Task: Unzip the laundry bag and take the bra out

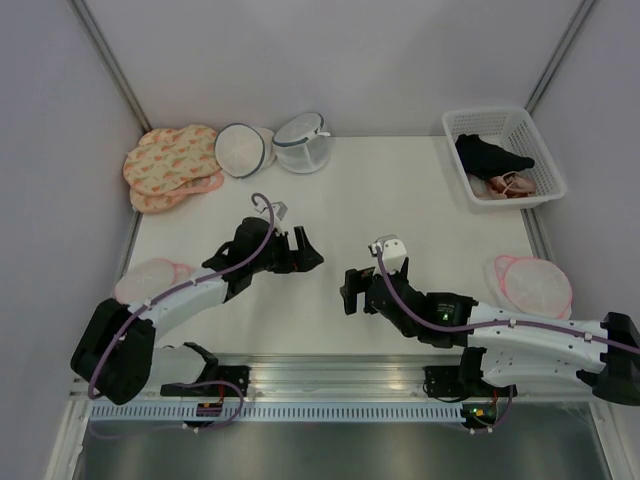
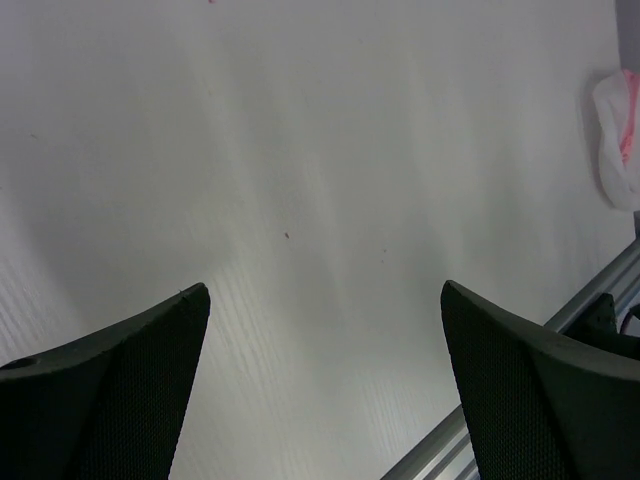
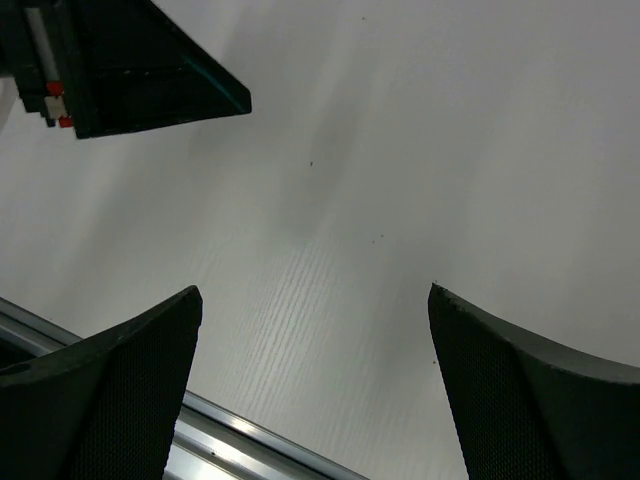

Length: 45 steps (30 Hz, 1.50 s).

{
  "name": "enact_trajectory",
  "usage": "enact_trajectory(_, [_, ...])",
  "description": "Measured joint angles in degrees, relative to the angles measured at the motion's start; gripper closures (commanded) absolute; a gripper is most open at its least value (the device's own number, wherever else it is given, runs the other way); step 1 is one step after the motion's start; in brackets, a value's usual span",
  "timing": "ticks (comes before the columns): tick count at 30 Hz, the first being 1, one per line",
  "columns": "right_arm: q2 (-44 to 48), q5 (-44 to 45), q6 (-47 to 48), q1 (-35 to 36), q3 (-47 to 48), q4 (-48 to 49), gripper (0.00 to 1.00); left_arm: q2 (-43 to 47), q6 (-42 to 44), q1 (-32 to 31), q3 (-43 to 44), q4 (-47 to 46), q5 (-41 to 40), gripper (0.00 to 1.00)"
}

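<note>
The laundry bag (image 1: 302, 143), a small white mesh drum with a grey rim, stands upright at the table's far edge; nothing dark shows through it. A black soft garment that looks like the bra (image 1: 490, 156) lies in the white basket (image 1: 548, 165) at the far right. My left gripper (image 1: 308, 250) (image 2: 323, 290) hovers open over bare tabletop at mid-table, and the right gripper (image 1: 346, 290) (image 3: 314, 292) faces it, also open. Neither holds anything. Both are far from the bag and the basket.
A flatter white mesh bag with a dark rim (image 1: 243, 150) leans beside the laundry bag. An orange patterned cloth lies at the far left, and pink round mesh bags lie near left (image 1: 150, 280) and near right (image 1: 533, 285) (image 2: 615, 140). A pink-beige garment (image 1: 510, 186) shares the basket.
</note>
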<state>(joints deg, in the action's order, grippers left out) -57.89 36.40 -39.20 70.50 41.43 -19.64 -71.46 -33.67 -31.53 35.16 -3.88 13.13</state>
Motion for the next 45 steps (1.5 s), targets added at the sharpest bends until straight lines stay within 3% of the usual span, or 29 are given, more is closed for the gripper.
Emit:
enact_trajectory(6, [0.5, 0.3, 0.0, -1.3, 0.2, -0.1, 0.02, -19.3, -3.3, 5.5, 15.5, -1.2, 0.7, 0.00])
enact_trajectory(11, [7.4, -0.7, -0.3, -1.4, -2.7, 0.1, 0.02, -35.2, -13.5, 14.9, 30.1, -4.1, 0.2, 0.00])
enact_trajectory(17, [15.3, -2.1, -1.6, -1.4, -7.5, -0.8, 0.02, -46.8, -26.4, 18.1, 44.5, -4.6, -5.2, 0.00])
enact_trajectory(23, [17.1, -3.2, -1.8, -1.4, -9.3, -1.6, 0.02, -57.2, -37.6, 18.6, 54.0, -10.6, -5.6, 0.00])
enact_trajectory(29, [15.9, -4.1, -1.7, -1.4, -9.3, -2.2, 0.02, -64.7, -46.9, 18.6, 55.6, -20.7, -7.0, 0.00])
enact_trajectory(33, [15.5, -4.3, -1.7, -1.4, -9.3, -2.2, 0.02, -69.0, -50.4, 18.5, 56.3, -31.4, -6.9, 0.00])
enact_trajectory(36, [14.2, -4.4, -1.7, -1.4, -9.3, -2.1, 0.02, -72.1, -51.6, 18.4, 59.8, -33.6, -6.4, 0.04])
enact_trajectory(39, [12.7, -4.5, -1.6, -1.4, -9.3, -2.2, 0.02, -73.2, -51.8, 18.1, 62.4, -33.4, -6.4, 0.19])
enact_trajectory(40, [12.5, -4.6, -1.6, -1.4, -9.3, -2.3, 0.02, -73.3, -51.8, 18.1, 62.9, -33.0, -6.4, 0.35])
enact_trajectory(42, [12.3, -4.6, -1.6, -1.4, -9.3, -2.2, 0.02, -73.3, -52.0, 17.9, 63.4, -32.4, -6.4, 0.52])
enact_trajectory(43, [12.3, -4.5, -1.6, -1.4, -9.3, -2.2, 0.02, -73.3, -51.9, 17.9, 63.5, -32.3, -6.3, 0.69])
enact_trajectory(45, [12.3, -4.5, -1.6, -1.4, -9.3, -2.2, 0.02, -73.3, -51.9, 17.9, 63.5, -32.3, -5.5, 0.84])
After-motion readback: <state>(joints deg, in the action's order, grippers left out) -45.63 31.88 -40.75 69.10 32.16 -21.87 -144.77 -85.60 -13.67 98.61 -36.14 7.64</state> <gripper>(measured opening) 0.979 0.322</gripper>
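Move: The laundry bag on the right of the pair at the table's far edge lies about 41 cm ahead of the left hand, nearly in line with it and some 6 cm lower. The round laundry bag stands about 15 cm to its left, level with it, and the patterned cloth some 33 cm to its left and 7 cm nearer. From the right hand the right-hand bag is roughly 49 cm ahead and 13 cm to the left, lower down. The right-hand laundry bag's near side is pinched by the left hand, which first sweeps forward some 38 cm with the fingers wide open, turning counter-clockwise about 40 degrees and rolling its left side down, then closes them on the white mesh as it eases to a stop. The empty right hand shifts a few centimetres to the right, slightly back and, after a small rise, down. ##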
